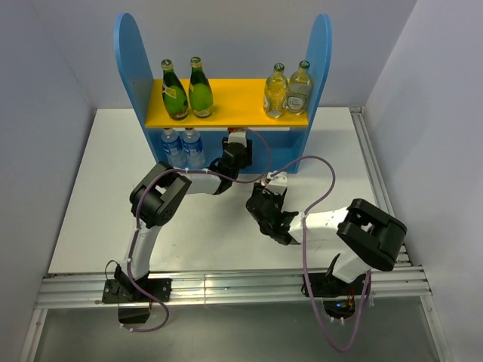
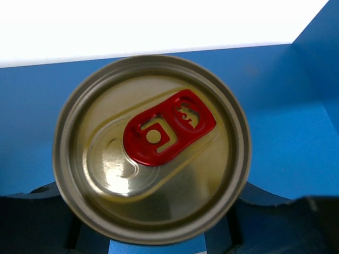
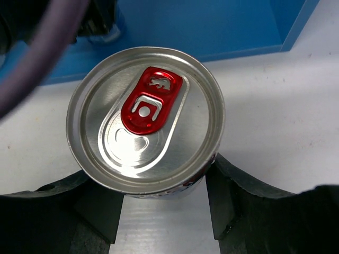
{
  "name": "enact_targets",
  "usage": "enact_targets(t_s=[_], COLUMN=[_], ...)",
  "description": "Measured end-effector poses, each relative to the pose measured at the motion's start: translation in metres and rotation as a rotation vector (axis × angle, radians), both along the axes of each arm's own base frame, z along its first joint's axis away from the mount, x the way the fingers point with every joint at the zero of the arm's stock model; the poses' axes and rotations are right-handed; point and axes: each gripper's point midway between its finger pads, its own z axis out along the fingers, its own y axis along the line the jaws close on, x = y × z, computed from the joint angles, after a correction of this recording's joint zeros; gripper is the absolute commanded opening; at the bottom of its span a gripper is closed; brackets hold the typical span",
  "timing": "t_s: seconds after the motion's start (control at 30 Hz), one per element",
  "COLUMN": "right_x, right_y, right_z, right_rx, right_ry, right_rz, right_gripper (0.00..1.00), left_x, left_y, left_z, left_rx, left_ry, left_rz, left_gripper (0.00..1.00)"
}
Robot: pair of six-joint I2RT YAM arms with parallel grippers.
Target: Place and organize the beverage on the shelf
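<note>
The blue shelf (image 1: 133, 64) stands at the back with a yellow upper board (image 1: 235, 96). Two green bottles (image 1: 187, 90) stand on the board's left. Two white-capped water bottles (image 1: 182, 147) stand on the lower level at the left. My left gripper (image 1: 236, 148) reaches into the lower level and is shut on a can with a red tab (image 2: 153, 148), its blue floor and side wall around it. My right gripper (image 1: 266, 202) hangs over the table in front of the shelf, with a finger (image 3: 225, 196) on each side of a second silver can (image 3: 145, 119).
Two pale yellowish glass bottles (image 1: 287, 90) occupy the right of the upper board. The left arm's cable (image 3: 37, 47) crosses the right wrist view's top left. White walls close in on both sides, and a metal rail (image 1: 226, 285) runs along the near edge.
</note>
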Motion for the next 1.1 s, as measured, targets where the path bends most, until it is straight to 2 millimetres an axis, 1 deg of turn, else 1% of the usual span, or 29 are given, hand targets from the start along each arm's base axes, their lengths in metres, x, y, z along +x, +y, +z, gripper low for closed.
enact_targets(t_s=[0.07, 0.1, 0.17, 0.2, 0.37, 0.43, 0.5, 0.6, 0.67, 0.77, 0.83, 0.9, 1.03, 1.1], right_x=[0.004, 0.006, 0.007, 0.008, 0.013, 0.019, 0.029, 0.045, 0.06, 0.08, 0.09, 0.101, 0.118, 0.121], right_y=[0.0, 0.001, 0.0, -0.001, -0.009, -0.013, -0.015, -0.015, -0.015, -0.015, -0.019, -0.021, -0.018, -0.016], right_z=[0.007, 0.01, 0.015, 0.016, 0.019, 0.024, 0.034, 0.054, 0.069, 0.079, 0.077, 0.072, 0.058, 0.054], right_rx=[0.005, 0.012, 0.021, 0.021, -0.004, -0.015, -0.014, 0.003, 0.021, 0.027, 0.018, 0.021, 0.036, 0.049], right_ry=[-0.008, -0.014, -0.022, -0.024, -0.028, -0.033, -0.049, -0.088, -0.125, -0.152, -0.147, -0.136, -0.102, -0.091], right_rz=[-0.006, -0.009, -0.013, -0.014, -0.025, -0.037, -0.053, -0.073, -0.091, -0.11, -0.128, -0.132, -0.128, -0.123], right_gripper=[0.0, 0.0, 0.0, 0.0, 0.0, 0.0, 0.0, 0.0, 0.0, 0.0, 0.0, 0.0, 0.0, 0.0], left_x=[0.0, 0.0, 0.0, 0.0, -0.004, -0.013, -0.023, -0.04, -0.052, -0.068, -0.077, -0.094, -0.126, -0.136], left_y=[0.0, 0.0, 0.0, 0.0, 0.0, 0.005, 0.013, 0.022, 0.025, 0.025, 0.029, 0.026, 0.021, 0.022], left_z=[0.0, 0.0, -0.001, -0.001, -0.002, -0.001, 0.001, 0.019, 0.038, 0.063, 0.075, 0.085, 0.099, 0.106], left_rx=[0.002, 0.002, -0.001, -0.004, -0.024, -0.023, -0.019, -0.037, -0.064, -0.076, -0.085, -0.107, -0.136, -0.14], left_ry=[0.008, 0.01, 0.014, 0.015, 0.025, 0.031, 0.037, 0.022, -0.002, -0.041, -0.054, -0.056, -0.053, -0.053], left_rz=[0.001, 0.001, 0.001, 0.002, 0.002, 0.002, 0.01, 0.019, 0.023, 0.037, 0.059, 0.047, 0.017, 0.014], left_gripper=[0.56, 0.66, 0.74, 0.98, 0.99, 0.99, 0.99, 0.99, 0.99, 0.99, 0.99, 0.99, 0.99, 0.99])
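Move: The left fingers still hold a can standing on the lower shelf, its middle about 1 cm below them. The nearer water bottle stands roughly 16 cm to this can's left, level with it; the farther one is some 22 cm left. The right hand already holds the second can. Its free spot on the lower-shelf floor is about 17 cm straight ahead and some 6 cm below, while the left hand's can stands roughly 17 cm ahead and 10 cm left. The left fingers open wide and let go of their can on the lower shelf, then the hand draws straight back about 14 cm while rising some 10 cm, clear of the can. The right hand keeps its grip on the second can, lifts it about 8 cm while carrying it some 12 cm forward to the shelf, then sinks a couple of centimetres, the wrist turning slightly clockwise. ##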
